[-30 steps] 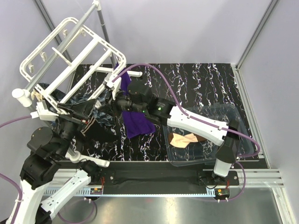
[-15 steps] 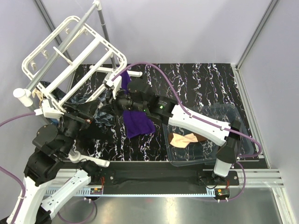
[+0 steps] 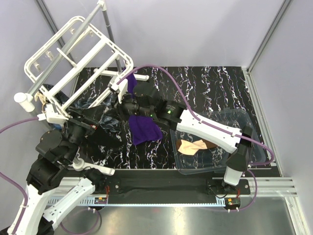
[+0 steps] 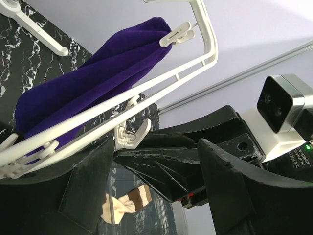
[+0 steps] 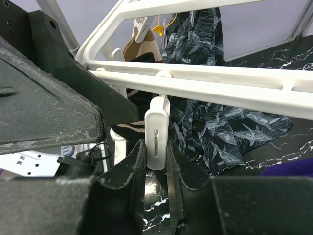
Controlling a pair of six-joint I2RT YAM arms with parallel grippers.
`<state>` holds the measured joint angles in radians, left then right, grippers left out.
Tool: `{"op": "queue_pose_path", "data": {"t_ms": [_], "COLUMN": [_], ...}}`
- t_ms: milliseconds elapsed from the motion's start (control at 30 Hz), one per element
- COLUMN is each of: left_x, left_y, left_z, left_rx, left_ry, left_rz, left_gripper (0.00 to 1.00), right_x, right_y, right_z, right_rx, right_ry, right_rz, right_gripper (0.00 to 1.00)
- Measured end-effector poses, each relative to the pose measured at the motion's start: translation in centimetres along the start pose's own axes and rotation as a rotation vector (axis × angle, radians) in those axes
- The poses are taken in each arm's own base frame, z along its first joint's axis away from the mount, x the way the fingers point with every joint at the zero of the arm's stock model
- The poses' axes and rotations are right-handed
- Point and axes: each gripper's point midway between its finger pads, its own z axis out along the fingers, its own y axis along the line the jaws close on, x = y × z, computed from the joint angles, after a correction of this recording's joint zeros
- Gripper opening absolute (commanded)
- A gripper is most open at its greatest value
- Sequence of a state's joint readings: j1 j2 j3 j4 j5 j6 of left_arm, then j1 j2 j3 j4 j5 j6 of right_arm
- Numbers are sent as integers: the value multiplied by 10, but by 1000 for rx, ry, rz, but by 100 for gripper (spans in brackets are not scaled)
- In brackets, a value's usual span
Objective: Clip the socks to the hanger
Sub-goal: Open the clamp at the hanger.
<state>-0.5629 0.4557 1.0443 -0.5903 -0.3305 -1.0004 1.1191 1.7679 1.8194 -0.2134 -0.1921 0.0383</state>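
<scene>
The white hanger (image 3: pixel 117 48) tilts over the table's left side. A purple cloth (image 3: pixel 144 128) hangs clipped to its near rim. In the right wrist view my right gripper (image 5: pixel 157 147) is shut on a white clip (image 5: pixel 157 132) dangling from a hanger bar (image 5: pixel 220 90). A dark striped fabric (image 5: pixel 124 129) shows just behind that clip. A beige sock with a brown cuff (image 5: pixel 141 46) is clipped farther along. My left gripper (image 3: pixel 95 126) stands open beside the right gripper (image 3: pixel 119 106), nothing between its fingers (image 4: pixel 83 196). Another beige, brown-banded sock (image 3: pixel 193 146) lies in the bin.
A clear plastic bin (image 3: pixel 254 142) sits at the table's right. Dark leaf-patterned cloth (image 5: pixel 205 49) hangs from the hanger behind the clip. A grey metal pole (image 3: pixel 108 27) rises behind the hanger. A second free clip (image 4: pixel 129 136) dangles near my left fingers.
The hanger has shifted slightly right and up, and my left wrist has turned a little with it. My right gripper keeps its hold on the clip.
</scene>
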Motion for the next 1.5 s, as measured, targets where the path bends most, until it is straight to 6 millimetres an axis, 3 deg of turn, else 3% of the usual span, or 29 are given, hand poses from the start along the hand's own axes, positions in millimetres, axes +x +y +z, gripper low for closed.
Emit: {"op": "queue_pose_path", "data": {"t_ms": [733, 1100, 1333, 1400, 1500], "left_x": [10, 10, 5, 3, 0], "left_y": [30, 31, 26, 23, 21], "left_z": [20, 29, 35, 36, 37], "left_rx": [-103, -86, -54, -38, -28], "left_ry": [-37, -69, -106, -122, -133], "left_rz": [-30, -27, -23, -19, -1], "left_gripper": [56, 63, 45, 31, 19], "right_x": [-5, -6, -8, -8, -8], "right_y": [-5, -8, -9, -7, -5], "right_z": [-1, -1, -1, -1, -2], "right_rx": [6, 11, 12, 4, -9], "right_ry": [-13, -16, -22, -22, -20], "right_rz": [-5, -16, -9, -8, -4], "right_gripper": [0, 0, 0, 0, 0]}}
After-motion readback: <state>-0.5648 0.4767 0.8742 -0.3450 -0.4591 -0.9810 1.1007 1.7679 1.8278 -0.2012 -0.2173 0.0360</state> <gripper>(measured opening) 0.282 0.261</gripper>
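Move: The clamp on the hanger's near-right bar is already held low in the right fingertips, its middle about 1 cm farther left and 1 cm above that hand's point. From the open left hand it lies roughly 3 cm straight ahead and 3 cm lower. The middle of the purple sock hangs some 10 cm ahead of the left hand, 8 cm to its right and 10 cm down; the tan-and-black sock hangs level with it, about 10 cm left and 8 cm down. The left hand reaches forward about 4 cm with its open fingers either side of the clamp, first sinking some 3 cm and then rising again by about one while it swings slightly counter-clockwise, and over the last stretch it shuts to roughly a quarter open, pinching the clamp from left and right just under the hanger bar. The right hand keeps its steady grip on the clamp lower down, shifting no more than a centimetre, so the left has something to squeeze against. ##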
